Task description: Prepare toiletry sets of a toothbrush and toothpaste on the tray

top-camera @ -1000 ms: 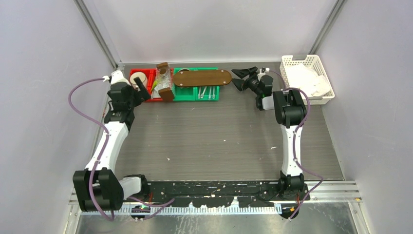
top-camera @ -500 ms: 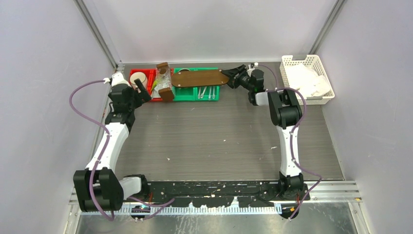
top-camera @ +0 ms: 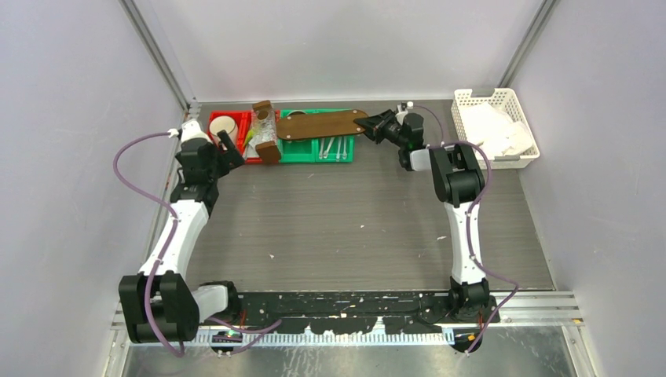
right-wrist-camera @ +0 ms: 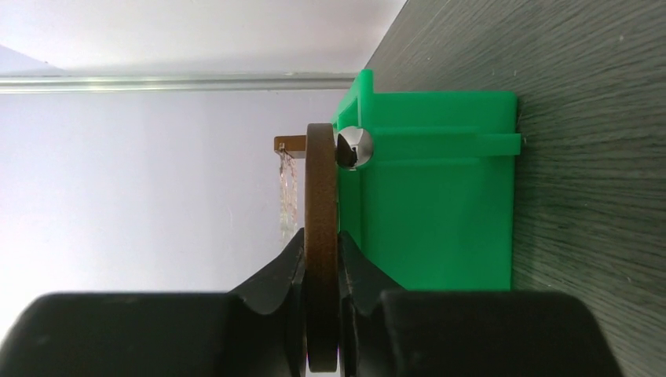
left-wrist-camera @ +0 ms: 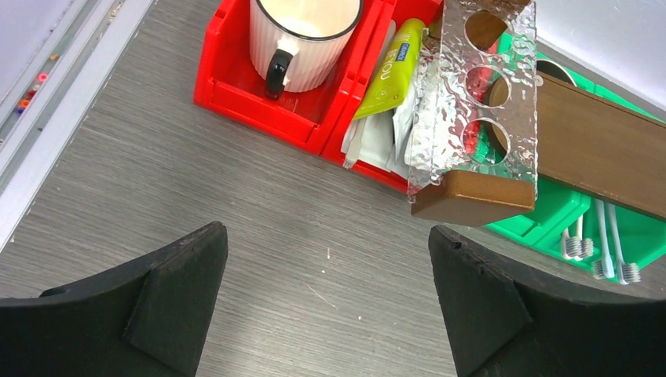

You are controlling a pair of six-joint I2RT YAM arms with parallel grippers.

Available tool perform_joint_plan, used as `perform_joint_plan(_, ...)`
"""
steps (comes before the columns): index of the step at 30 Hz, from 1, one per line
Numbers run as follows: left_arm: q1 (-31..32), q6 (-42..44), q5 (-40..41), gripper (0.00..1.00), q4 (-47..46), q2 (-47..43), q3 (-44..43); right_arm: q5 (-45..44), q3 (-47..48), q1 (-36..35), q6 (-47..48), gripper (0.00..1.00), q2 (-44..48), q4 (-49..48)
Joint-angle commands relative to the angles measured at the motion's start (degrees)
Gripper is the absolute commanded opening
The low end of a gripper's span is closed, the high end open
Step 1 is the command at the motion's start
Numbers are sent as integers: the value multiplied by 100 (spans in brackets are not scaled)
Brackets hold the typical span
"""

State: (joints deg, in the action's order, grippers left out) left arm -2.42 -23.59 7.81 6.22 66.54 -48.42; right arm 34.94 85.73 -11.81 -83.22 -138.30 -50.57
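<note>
The brown oval wooden tray [top-camera: 326, 125] lies across the green bin [top-camera: 316, 148] at the back. My right gripper [top-camera: 369, 126] is shut on its right end; the right wrist view shows the tray's edge [right-wrist-camera: 320, 196] pinched between both fingers of that gripper [right-wrist-camera: 320, 243]. Pale toothbrushes [left-wrist-camera: 605, 247] lie in the green bin. A yellow-green toothpaste tube [left-wrist-camera: 389, 69] and whitish tubes [left-wrist-camera: 377, 137] lie in the red bin [left-wrist-camera: 236, 78]. My left gripper [left-wrist-camera: 326, 234] hangs open over bare table in front of the red bin, holding nothing.
A white ribbed mug [left-wrist-camera: 302, 35] stands in the red bin's left compartment. A clear perforated rack on a wooden block [left-wrist-camera: 475, 196] leans over the two bins. A white basket [top-camera: 471, 98] with white cloths sits at the back right.
My right gripper moved left to the tray's right end and closed on it. The left arm has barely moved.
</note>
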Motion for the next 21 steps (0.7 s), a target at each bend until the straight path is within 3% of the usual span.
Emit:
perform_joint_plan(1,-31,-31,49,100,-244,-238,62,185,207,94,-597,1,-109,-1108)
perform_joint_plan(8,-31,-39,-5,100,-172,-432,138,131,-573,542,-2150,1,181,-3176)
perform_joint_plan(21,-5,-22,-57,100,241,-1043,204,637,-3893,803,-1639,1,2602,-3005)
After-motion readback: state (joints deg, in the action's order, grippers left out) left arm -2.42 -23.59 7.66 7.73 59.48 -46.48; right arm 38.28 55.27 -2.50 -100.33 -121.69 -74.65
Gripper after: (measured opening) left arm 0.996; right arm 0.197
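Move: The right hand already pinches the right end of the brown tray, whose middle lies about 10 cm to its left and level ahead. Beneath it, the green bin's middle is 11 cm left, 3 cm back and 5 cm lower; the steel cup is 16 cm left, straight across, and the toothbrushes 8 cm left and 6 cm back. From the left hand the tray is roughly 24 cm right, 15 cm ahead and 10 cm lower. Keeping its pinch, the right hand draws the tray about 10 cm right, then back and up off the bin. ##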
